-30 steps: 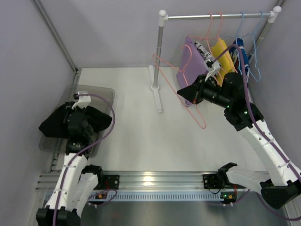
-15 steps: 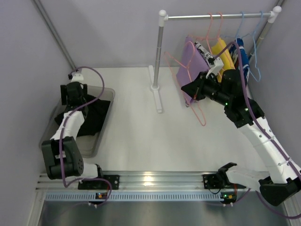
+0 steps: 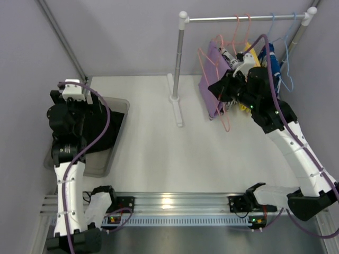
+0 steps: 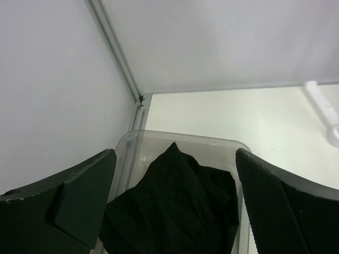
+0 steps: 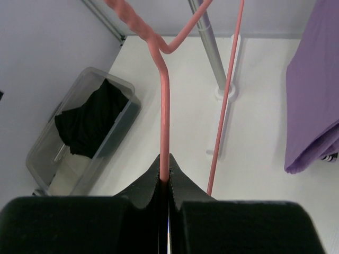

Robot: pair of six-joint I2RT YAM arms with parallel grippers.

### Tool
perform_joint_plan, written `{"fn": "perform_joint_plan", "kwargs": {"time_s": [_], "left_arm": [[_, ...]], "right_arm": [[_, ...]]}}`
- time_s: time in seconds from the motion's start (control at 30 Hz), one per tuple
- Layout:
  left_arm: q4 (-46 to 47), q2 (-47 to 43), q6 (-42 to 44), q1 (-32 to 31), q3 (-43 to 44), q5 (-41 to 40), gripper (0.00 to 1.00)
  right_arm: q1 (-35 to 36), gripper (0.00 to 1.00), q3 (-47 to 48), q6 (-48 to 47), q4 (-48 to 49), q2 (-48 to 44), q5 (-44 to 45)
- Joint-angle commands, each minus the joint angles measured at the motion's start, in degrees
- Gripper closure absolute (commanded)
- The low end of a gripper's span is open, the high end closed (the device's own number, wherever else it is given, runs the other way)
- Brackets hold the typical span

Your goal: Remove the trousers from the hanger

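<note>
The black trousers (image 3: 109, 129) lie crumpled in a clear bin (image 3: 103, 159) at the left. In the left wrist view the black trousers (image 4: 175, 206) sit below and between the wide-apart fingers. My left gripper (image 3: 77, 106) hovers above the bin, open and holding nothing. The lilac trousers (image 3: 211, 90) hang folded on the rack, and in the right wrist view the lilac trousers (image 5: 312, 106) are at the right edge. My right gripper (image 3: 220, 90) is in front of them, shut on the wire of a bare pink hanger (image 3: 226, 124), which my right gripper (image 5: 164, 180) pinches on its straight part.
The rack's upright pole (image 3: 179, 58) and foot (image 3: 176, 108) stand mid-table, its rail (image 3: 243, 18) running right. A yellow garment (image 3: 253, 55), a black-and-white printed one (image 3: 228, 55) and blue hangers (image 3: 286, 47) crowd the rail behind my right arm. Walls close the left and right sides.
My left gripper opened, let go of the black trousers in the bin and rose above them. My right gripper carried the pink hanger up and back toward the rail.
</note>
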Motion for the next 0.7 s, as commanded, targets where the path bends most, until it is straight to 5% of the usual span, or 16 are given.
{"fn": "perform_joint_plan", "kwargs": {"time_s": [0.0,0.67], "left_arm": [[-5.90,-2.47,0.45,-0.05,2.58,7.36,0.01],[-14.18,-6.34,-8.77,-0.05,9.44,12.99,0.01]], "right_arm": [[0.84,1.00,7.52,-0.06,0.35,4.62,2.72],[0.49,1.00,40.33,-5.68,2.81,36.28,6.68]]}}
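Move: The right hand holds the empty pink hanger. The near end of the rack's rail, where there is a free stretch, lies some 17 cm ahead, 9 cm to the left and roughly 18 cm above it. The rack's left post stands about 17 cm ahead and 16 cm to the left, and the purple trousers hang about 13 cm ahead, 3 cm to the right and 8 cm lower. From the left hand that rail stretch is about 15 cm ahead, 50 cm to the right and 20 cm up. Keeping its shut fingers pinched on the empty pink hanger, the right hand carries it forward some 15 cm and about 6 cm left, rising a little early on, towards the free end of the rail beside the left post, with hardly any wrist turn. Meanwhile the open, empty left hand eases back and left about 5 cm each and up about 3 cm, turning some 10 degrees clockwise. ##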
